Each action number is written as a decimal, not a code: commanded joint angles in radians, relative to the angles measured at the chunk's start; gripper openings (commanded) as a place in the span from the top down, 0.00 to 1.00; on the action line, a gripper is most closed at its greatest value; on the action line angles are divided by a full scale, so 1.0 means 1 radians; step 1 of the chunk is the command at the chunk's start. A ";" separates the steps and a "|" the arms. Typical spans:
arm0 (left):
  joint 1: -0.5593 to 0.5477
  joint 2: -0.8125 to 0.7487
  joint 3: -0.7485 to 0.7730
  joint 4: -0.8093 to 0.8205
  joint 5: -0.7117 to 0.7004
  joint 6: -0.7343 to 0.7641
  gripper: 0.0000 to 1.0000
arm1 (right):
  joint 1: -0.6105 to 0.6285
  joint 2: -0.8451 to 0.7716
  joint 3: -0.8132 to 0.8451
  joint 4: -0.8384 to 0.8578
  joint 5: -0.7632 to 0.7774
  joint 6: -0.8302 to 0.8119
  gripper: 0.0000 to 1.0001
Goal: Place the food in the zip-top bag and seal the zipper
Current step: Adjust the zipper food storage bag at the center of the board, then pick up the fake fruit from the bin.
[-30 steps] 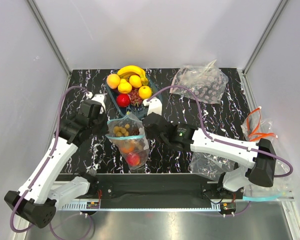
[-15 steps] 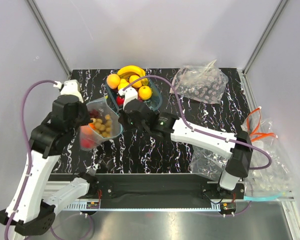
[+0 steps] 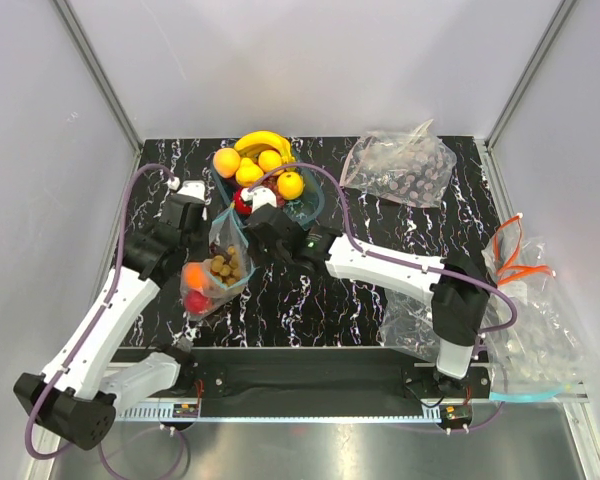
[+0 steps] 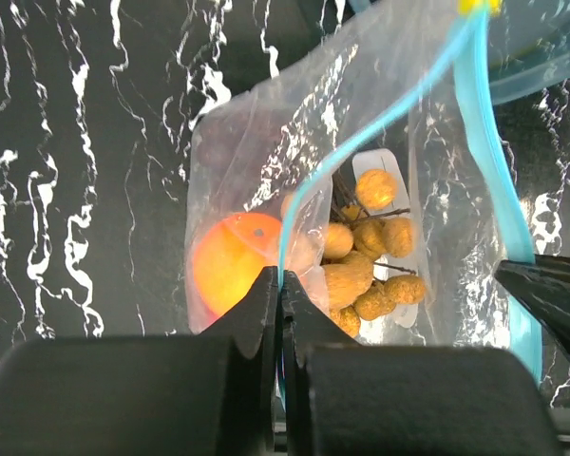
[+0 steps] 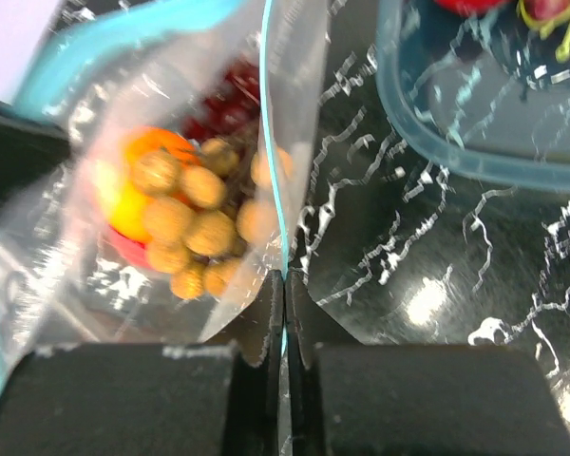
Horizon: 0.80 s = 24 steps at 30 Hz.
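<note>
The clear zip-top bag (image 3: 218, 272) hangs between my two grippers, left of the table's middle. Inside it I see an orange (image 4: 230, 268), a tan nut cluster (image 4: 366, 261), something red (image 3: 196, 300) and dark grapes (image 5: 230, 103). The light-blue zipper (image 4: 380, 119) runs along the bag's mouth. My left gripper (image 4: 282, 280) is shut on one side of the open mouth, and my right gripper (image 5: 284, 277) is shut on the other (image 5: 276, 180). More food lies in the bowl (image 3: 311, 206) behind: a banana (image 3: 263, 140), yellow fruits (image 3: 270, 160), an orange (image 3: 226, 162) and a red apple (image 3: 242, 201).
A wrinkled clear bag (image 3: 400, 165) lies at the back right. More clear bags (image 3: 535, 330) and an orange-red strap (image 3: 515, 258) lie at the right edge. The bowl's rim (image 5: 456, 161) is close behind the right gripper.
The bag has swung from the table's middle over to the left and partly back. The left gripper has closed on the zipper. The right arm has stretched left after it.
</note>
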State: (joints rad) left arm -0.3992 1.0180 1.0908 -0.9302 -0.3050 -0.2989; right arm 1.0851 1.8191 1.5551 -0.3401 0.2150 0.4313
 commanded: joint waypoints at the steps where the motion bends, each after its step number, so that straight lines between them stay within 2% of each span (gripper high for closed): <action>1: 0.003 -0.056 0.020 0.093 0.003 0.034 1.00 | -0.019 -0.030 -0.038 0.033 -0.012 0.014 0.96; 3: 0.005 -0.061 0.023 0.093 -0.014 0.024 1.00 | -0.028 -0.053 -0.056 0.038 -0.014 0.012 0.94; 5: 0.010 -0.062 0.018 0.094 -0.037 0.020 1.00 | -0.042 -0.075 -0.066 0.042 -0.012 0.007 0.82; 7: 0.025 -0.064 0.009 0.103 -0.043 0.012 1.00 | -0.051 -0.099 -0.075 0.044 -0.002 0.007 0.77; 8: 0.031 -0.065 0.003 0.106 -0.037 0.011 1.00 | -0.065 -0.109 -0.082 0.046 0.000 0.004 0.71; 13: 0.085 -0.094 -0.052 0.140 -0.010 -0.008 1.00 | -0.139 -0.153 -0.109 0.075 -0.014 0.004 0.67; 16: 0.124 -0.120 -0.077 0.159 0.021 -0.011 1.00 | -0.183 -0.161 -0.115 0.104 -0.043 0.000 0.56; 18: 0.144 -0.131 -0.078 0.160 0.023 -0.016 1.00 | -0.220 -0.149 -0.101 0.121 -0.074 -0.005 0.49; 20: 0.157 -0.140 -0.083 0.163 0.021 -0.020 1.00 | -0.254 -0.107 -0.078 0.122 -0.107 -0.002 0.47; 24: 0.178 -0.179 -0.092 0.179 0.018 -0.025 1.00 | -0.307 0.020 0.054 0.096 -0.135 0.000 0.36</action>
State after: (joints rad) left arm -0.2333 0.8749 1.0039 -0.8200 -0.2962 -0.3099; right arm 0.8066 1.7588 1.5051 -0.2596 0.1303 0.4400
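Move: My left and right fingers each still pinch one side of the bag's blue zipper rim, roughly 9 cm apart. The bag's middle lies about 3 cm right of my left hand and 8 cm below it. From my right hand the fruit basket is some 16 cm ahead, 4 cm right and 12 cm lower, with its red apple 15 cm straight ahead. The same basket lies about 16 cm ahead and 13 cm right of my left hand. I let go of the right side of the bag's rim, opening my right fingers past half as that hand dips some 2 cm and draws right. I then lift it and carry it forward towards the near side of the fruit basket, about 10 cm forward and 8 cm right in all. My left hand keeps its pinch on the rim, rises slightly, then shifts 4 cm left, turning about 10 degrees counter-clockwise. ##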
